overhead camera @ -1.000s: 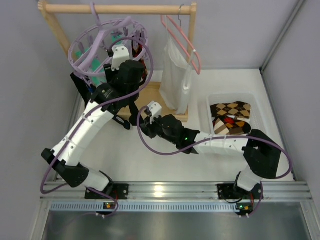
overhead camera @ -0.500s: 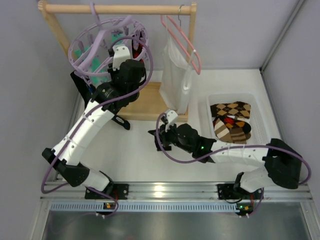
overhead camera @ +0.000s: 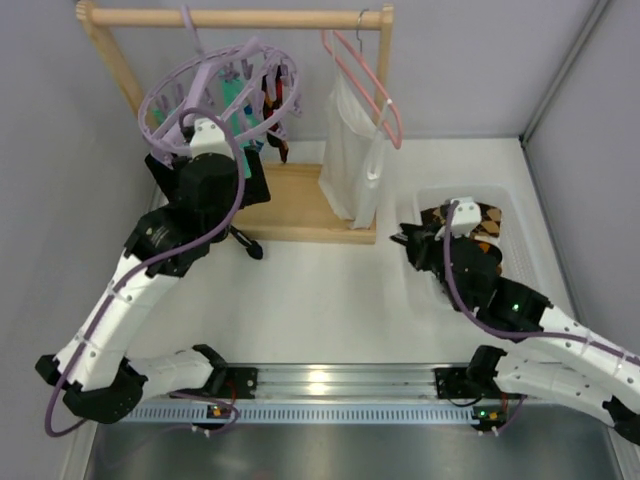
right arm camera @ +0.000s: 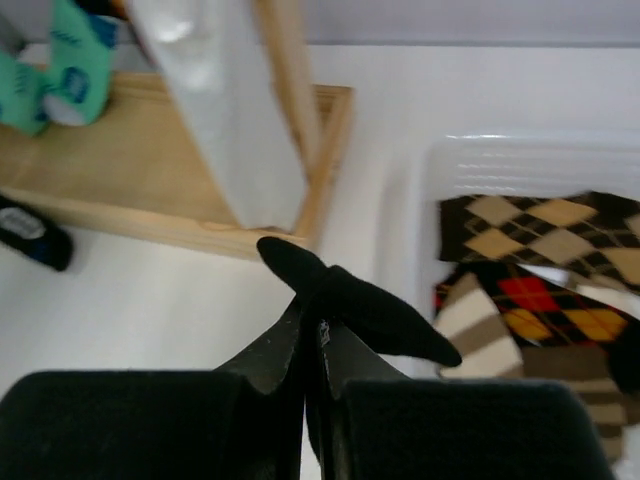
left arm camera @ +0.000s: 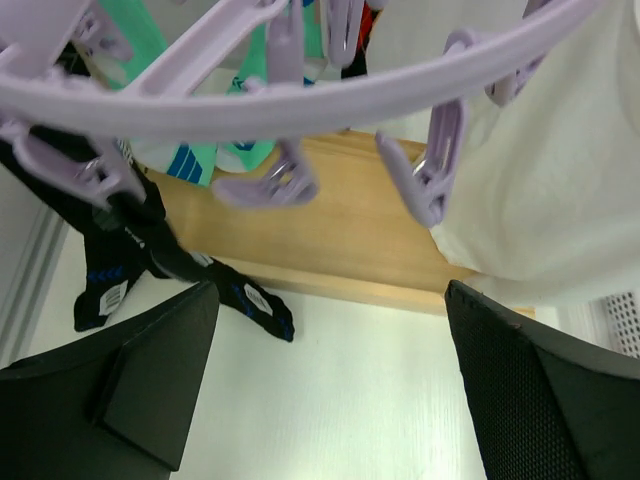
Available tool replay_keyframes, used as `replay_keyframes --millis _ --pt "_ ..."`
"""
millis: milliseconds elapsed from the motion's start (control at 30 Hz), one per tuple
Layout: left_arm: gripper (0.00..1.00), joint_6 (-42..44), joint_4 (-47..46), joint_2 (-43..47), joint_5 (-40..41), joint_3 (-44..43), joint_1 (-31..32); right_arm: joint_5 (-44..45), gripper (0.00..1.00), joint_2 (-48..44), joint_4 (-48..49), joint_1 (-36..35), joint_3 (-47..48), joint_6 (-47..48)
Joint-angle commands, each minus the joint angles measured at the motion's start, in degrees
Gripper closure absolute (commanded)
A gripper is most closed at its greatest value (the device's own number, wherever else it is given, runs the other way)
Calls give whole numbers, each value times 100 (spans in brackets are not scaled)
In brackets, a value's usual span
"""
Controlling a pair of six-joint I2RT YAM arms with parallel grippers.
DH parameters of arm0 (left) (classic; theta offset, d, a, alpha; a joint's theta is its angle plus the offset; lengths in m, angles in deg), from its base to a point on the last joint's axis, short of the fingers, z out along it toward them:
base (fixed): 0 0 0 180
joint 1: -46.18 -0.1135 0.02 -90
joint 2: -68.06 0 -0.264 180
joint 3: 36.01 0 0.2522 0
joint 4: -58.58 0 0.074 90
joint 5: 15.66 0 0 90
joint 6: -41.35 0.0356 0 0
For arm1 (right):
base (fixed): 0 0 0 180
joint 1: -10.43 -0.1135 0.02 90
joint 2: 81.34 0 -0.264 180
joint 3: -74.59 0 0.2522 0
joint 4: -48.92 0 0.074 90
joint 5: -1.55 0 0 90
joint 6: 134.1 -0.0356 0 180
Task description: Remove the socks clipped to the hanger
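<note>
The lavender hanger (overhead camera: 160,92) hangs from the wooden rail, and its ring (left arm camera: 300,100) with dangling clips crosses the top of the left wrist view. Teal socks (left arm camera: 140,45) and a long black sock (left arm camera: 130,250) are clipped to it; the black one's toe reaches the table (overhead camera: 250,246). My left gripper (left arm camera: 330,390) is open and empty just below the ring. My right gripper (overhead camera: 408,240) is shut on a black sock (right arm camera: 370,310), held at the left rim of the white bin (overhead camera: 505,195).
Brown-and-cream argyle socks (overhead camera: 480,220) lie in the bin. A white sleeveless garment (overhead camera: 350,160) hangs on a pink hanger (overhead camera: 365,75) to the right of the ring. The rack's wooden base (overhead camera: 290,205) sits behind the arms.
My right gripper carried the black sock from the table's middle rightward to the bin. My left gripper opened wide and shifted a little sideways below the hanger's left side.
</note>
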State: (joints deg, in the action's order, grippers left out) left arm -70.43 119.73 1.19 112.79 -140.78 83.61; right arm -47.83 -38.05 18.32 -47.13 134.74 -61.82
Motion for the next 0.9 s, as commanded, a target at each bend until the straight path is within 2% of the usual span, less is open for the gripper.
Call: replay_keyframes --millis 0,133,267,300,333,367,467,567,767,800,867 --pt "2 -19 -46 795 -374 441 -16 860 100 -206 -1505 762 414 -145" --pt "2 130 -55 1429 -488 916 -16 220 100 -225 -1394 1974 485 206" --pt "2 236 -64 1765 -428 1295 -16 -905 100 381 -1041 3466 555 497" --pt "2 236 -64 1826 -375 1365 -16 -1220 91 513 -988 3688 564 488" --pt "2 236 -64 1931 -261 1435 -8 -1275 68 758 -970 3899 573 436" --pt "2 192 -73 1984 -51 1584 -16 -1250 21 856 -1005 4189 599 366" --pt "2 96 -99 2221 554 1839 -16 -1319 16 945 -1032 4244 757 374" --pt "2 -185 -108 2450 1057 2015 -16 -1574 16 612 -936 4105 801 295" --pt "2 -669 -117 2863 1945 2227 -69 -3409 18 -443 346 3402 108 -30" --pt "2 -722 -125 3012 2068 2305 -87 -4221 18 -514 1105 3331 -198 -91" --pt "2 -914 -117 3214 2280 2359 -148 -5025 19 -480 2065 2999 -542 -363"
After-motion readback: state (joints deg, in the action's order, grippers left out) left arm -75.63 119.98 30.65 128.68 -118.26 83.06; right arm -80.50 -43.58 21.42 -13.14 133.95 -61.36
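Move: The right hand holds a loose black sock; the white basket's middle lies about 20 cm to its right, 8 cm ahead and some 22 cm below, and the white cloth hangs roughly 9 cm left, 16 cm ahead. For the empty left hand, the hanging black socks are about 15 cm left, 5 cm ahead, slightly lower; the teal socks are about 12 cm ahead and 7 cm left, the red sock roughly 16 cm ahead and 3 cm right. The right fingers, shut on the black sock, let go of it over the white basket after a swing of about 17 cm right, some 6 cm forward and down, the wrist turning clockwise. Still open, that hand then heads back left and up. Meanwhile the open left hand draws back from the hanger and leftward, slightly lower, ending about 9 cm back and 11 cm left, lately turning counter-clockwise to face the hanging black socks. ##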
